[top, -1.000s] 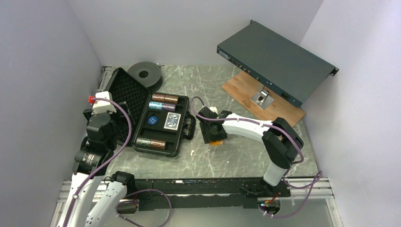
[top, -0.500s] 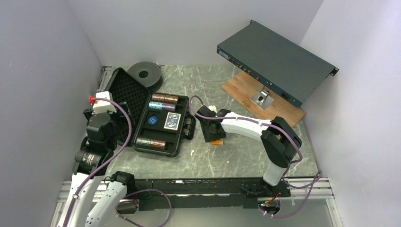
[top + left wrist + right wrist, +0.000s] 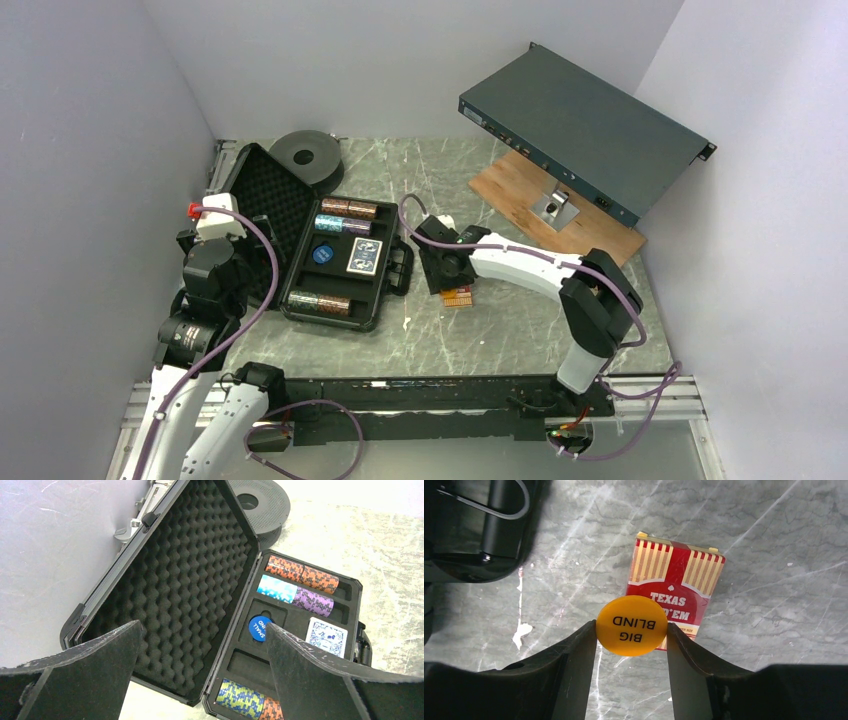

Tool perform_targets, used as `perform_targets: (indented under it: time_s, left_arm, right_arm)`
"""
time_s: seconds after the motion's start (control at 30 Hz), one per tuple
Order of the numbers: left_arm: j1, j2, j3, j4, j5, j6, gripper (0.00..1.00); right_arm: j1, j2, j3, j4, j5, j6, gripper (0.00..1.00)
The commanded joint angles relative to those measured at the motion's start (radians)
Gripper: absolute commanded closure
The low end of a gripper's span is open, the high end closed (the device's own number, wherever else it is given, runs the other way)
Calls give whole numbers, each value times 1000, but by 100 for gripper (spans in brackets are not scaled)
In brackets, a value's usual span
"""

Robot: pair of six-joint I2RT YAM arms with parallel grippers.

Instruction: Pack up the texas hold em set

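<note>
The black briefcase lies open at left, foam lid up. Its tray holds chip stacks, a blue "small blind" disc, a blue card deck and another chip stack at the near end. My right gripper is shut on a yellow "big blind" disc, held above a red Texas Hold'em card deck lying on the table right of the case handle. My left gripper is open and empty by the case's open lid.
A black round spool sits behind the case. A large dark-grey metal box leans over a wooden board at the back right. Grey walls close in left, back and right.
My right gripper has lifted a little and shifted toward the case with the yellow disc, uncovering the red deck. The left arm has not moved.
</note>
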Motion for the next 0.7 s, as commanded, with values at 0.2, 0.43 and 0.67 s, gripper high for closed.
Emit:
perform_targets:
  time_s: [0.2,0.43,0.67]
  left_arm:
    - [5,-11,3,48,2,13,1]
    - [5,-17,1,48,2,14,1]
    - [5,-19,1,49,5,12,1]
  right_arm:
    - [2,-50,115,4,18,-57,53]
    - [2,-45,160,14,0,-74,53]
    - [4,-26,215,26,-18,-96,54]
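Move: The big blind chip is already between my right fingers. Its likely goal, the recess holding the blue chip in the open case, is about 27 cm to the left, 8 cm ahead and some 2 cm lower. On the way are the case handle, 10 cm left and 5 ahead, and the card deck, 18 left and 8 ahead. The Texas Hold'em box is 2 cm right, 1 ahead, 3 below. The blue chip is 10 cm ahead, 13 right and 25 below my idle left hand. Keeping its pinch on the edges of the big blind chip, my right hand climbs about 5 cm. As it rises it carries the chip some 3 cm left and 3 cm forward, off the Texas Hold'em box towards the case handle and deck. Meanwhile the wrist tilts a little, under 10 degrees, swinging the fingertips forward and left. ##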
